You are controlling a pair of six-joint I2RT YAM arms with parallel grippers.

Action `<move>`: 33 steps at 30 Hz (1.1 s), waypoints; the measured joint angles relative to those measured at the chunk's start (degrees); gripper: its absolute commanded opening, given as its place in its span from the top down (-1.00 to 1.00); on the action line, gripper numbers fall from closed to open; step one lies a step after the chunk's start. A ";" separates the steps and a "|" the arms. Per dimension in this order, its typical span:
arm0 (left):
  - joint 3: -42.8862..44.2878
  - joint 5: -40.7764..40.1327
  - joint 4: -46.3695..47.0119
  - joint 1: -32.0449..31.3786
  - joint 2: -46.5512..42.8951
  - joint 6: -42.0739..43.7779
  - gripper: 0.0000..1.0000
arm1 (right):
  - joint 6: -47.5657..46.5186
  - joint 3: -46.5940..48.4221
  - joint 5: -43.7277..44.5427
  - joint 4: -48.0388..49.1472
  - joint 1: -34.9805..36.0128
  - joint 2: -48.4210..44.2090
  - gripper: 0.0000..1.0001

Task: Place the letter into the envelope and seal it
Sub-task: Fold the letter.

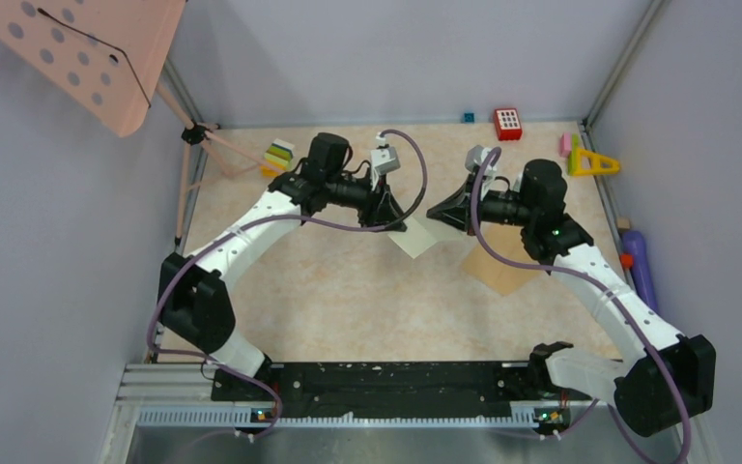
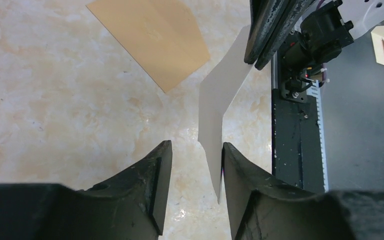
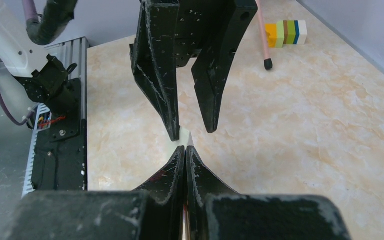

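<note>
The letter (image 1: 415,238), a pale off-white sheet, hangs edge-on above the table between both grippers. My right gripper (image 3: 186,149) is shut on one corner of it; only a thin sliver of the letter (image 3: 189,139) shows past the tips. My left gripper (image 2: 196,155) stands open around the letter's (image 2: 214,102) other end, and the sheet lies against the right-hand finger (image 2: 240,175) only. The tan envelope (image 2: 152,37) lies flat on the table beyond, partly under the right arm in the top view (image 1: 496,273). Its flap cannot be made out.
A striped stack of coloured blocks (image 1: 278,155), a red block (image 1: 507,123), a yellow triangle (image 1: 594,162) and a purple object (image 1: 641,266) sit along the back and right edges. A pink perforated board (image 1: 87,48) on a stand overhangs the far left. The black base rail (image 1: 377,382) runs along the near edge.
</note>
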 measured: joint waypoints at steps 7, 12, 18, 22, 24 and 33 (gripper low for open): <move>0.85 -0.68 -0.07 -1.11 1.40 -0.02 0.59 | -0.04 0.00 0.04 -0.02 0.37 0.00 1.00; 1.22 -1.01 -0.55 -2.08 1.66 0.35 1.00 | -0.35 0.00 0.09 -0.09 0.59 0.00 0.97; 1.36 -3.02 -0.63 -2.25 1.66 0.48 1.00 | -1.03 0.07 -2.32 -1.79 0.61 0.00 -0.43; 1.36 -4.07 -0.59 -2.23 1.66 0.74 1.00 | -1.51 1.20 -7.06 -5.68 0.55 0.04 -0.56; 1.36 -4.22 -0.61 -2.25 1.66 1.14 1.00 | -1.20 2.08 -9.18 -6.62 -0.02 0.04 -0.56; 1.01 -3.41 -1.51 -2.23 1.14 4.98 1.00 | 11.76 2.82 -13.70 2.54 -10.78 0.02 -0.47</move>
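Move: The folded letter, pinched in the right fingertips, reaches in between the open left fingers; its middle is about 4 cm to the left hand's right, 2 cm back and level with it. From the right hand, the letter's middle is about 1 cm left, 1 cm back and 4 cm below. The envelope lies some 8 cm ahead, 16 cm right and 22 cm below the right hand; the small bottle is about 24 cm ahead, 20 cm right and 21 cm below. The left hand eases about 1 cm right and slightly down onto the near end of the folded letter and shuts its half-open fingers, pinching it and keeping that hold almost in place. Only then does the right hand open wide and let go, drawing back about 3 cm towards the base before swinging forward again, rising some 3 cm and pulling away to the right, 3 to 4 cm from where it began, with its fingers tipping slightly. ##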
